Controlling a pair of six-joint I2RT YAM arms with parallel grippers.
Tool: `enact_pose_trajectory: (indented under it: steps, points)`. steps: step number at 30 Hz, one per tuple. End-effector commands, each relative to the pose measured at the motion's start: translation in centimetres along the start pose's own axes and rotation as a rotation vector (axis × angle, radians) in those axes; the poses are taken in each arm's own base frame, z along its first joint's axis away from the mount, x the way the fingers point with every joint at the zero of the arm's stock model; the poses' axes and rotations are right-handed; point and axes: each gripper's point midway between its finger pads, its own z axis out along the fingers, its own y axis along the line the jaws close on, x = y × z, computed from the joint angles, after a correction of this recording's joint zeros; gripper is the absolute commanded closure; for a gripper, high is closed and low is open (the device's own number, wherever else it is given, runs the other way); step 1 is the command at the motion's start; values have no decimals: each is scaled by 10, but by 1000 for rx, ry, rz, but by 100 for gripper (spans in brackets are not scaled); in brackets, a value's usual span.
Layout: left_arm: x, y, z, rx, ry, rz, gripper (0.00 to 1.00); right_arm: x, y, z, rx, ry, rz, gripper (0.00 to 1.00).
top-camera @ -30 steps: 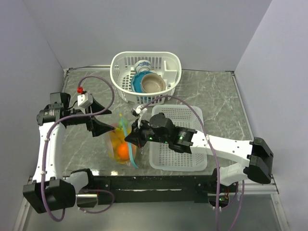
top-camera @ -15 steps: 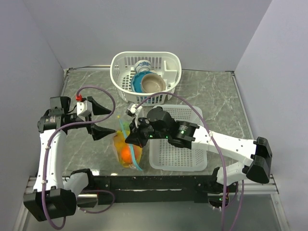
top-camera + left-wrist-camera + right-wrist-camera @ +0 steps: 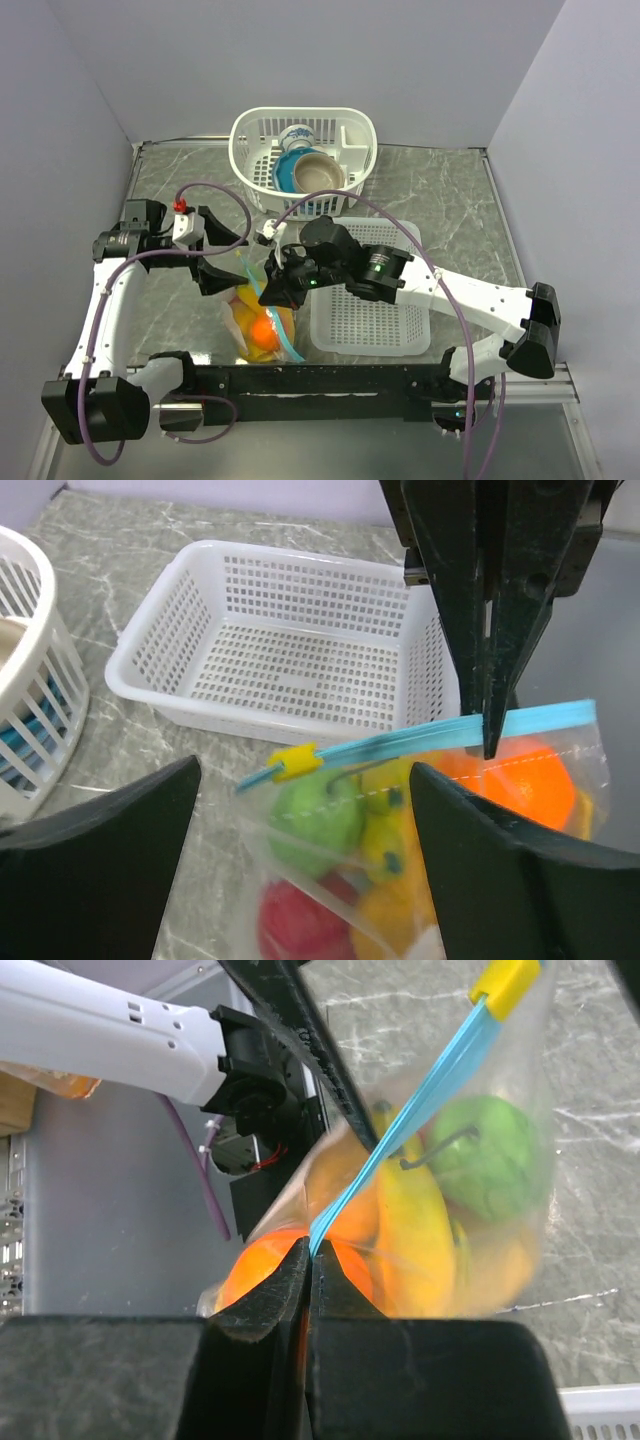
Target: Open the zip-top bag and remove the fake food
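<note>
The zip-top bag (image 3: 262, 318) hangs above the table's near edge, its teal zip strip (image 3: 430, 733) uppermost, with a yellow slider (image 3: 293, 762) at one end. My right gripper (image 3: 272, 290) is shut on the strip partway along its length. Inside the bag is the fake food: an orange (image 3: 530, 780), a green fruit (image 3: 320, 815), a red one (image 3: 290, 920) and a banana (image 3: 410, 1230). My left gripper (image 3: 305, 850) is open, a finger on either side of the bag's slider end, with no visible touch.
A round white basket (image 3: 255, 135) holding bowls and a cup stands at the back. A flat white mesh tray (image 3: 370, 310) lies just right of the bag, under the right arm. The left arm's purple cable loops above the table.
My left gripper has swung right until its open fingers straddle the bag. The right gripper, still pinching the strip, has shifted the bag slightly nearer.
</note>
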Motion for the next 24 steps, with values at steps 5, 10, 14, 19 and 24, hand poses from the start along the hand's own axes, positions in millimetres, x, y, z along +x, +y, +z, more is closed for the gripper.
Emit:
enact_pose_trajectory:
  steps: [5, 10, 14, 19, 24]
  points:
    - [-41, -25, 7, 162, -183, -39, 62, -45, -4, -18, 25, -147, -56, 100]
    - [-41, -26, 7, 169, -178, -49, 66, -52, -20, -33, 67, -204, -33, 100]
    - [-44, -26, 7, 170, -177, -49, 72, -51, -30, -39, 90, -222, -17, 100]
    - [-51, -30, 5, 184, -159, -81, 88, -55, -65, -42, 273, -258, 1, 76]
    - [-51, -35, 4, 190, -145, -62, 91, -77, -66, -49, 296, -330, -54, 50]
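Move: The zip strip's far end with the yellow slider lies just past my open left fingertips, about 2 cm to the right and 2 cm below them. From my right fingertips, still shut on the strip, it is roughly 9 cm ahead and 5 cm left, about level. The orange in the bag is some 7 cm back of my right fingertips and 6 cm below, neither left nor right of them; the white bin's middle is about 25 cm right of them, level front to back, 15 cm lower. I shut my left fingers from wide open onto the zip strip's far end beside the slider, nearly in place, rising only about 1.5 cm. My right hand, still pinching the strip, carries it forward and a little right, then opens to about half and lets go while travelling on forward towards the slider, some 7 cm in all, turning about 15 degrees clockwise. ##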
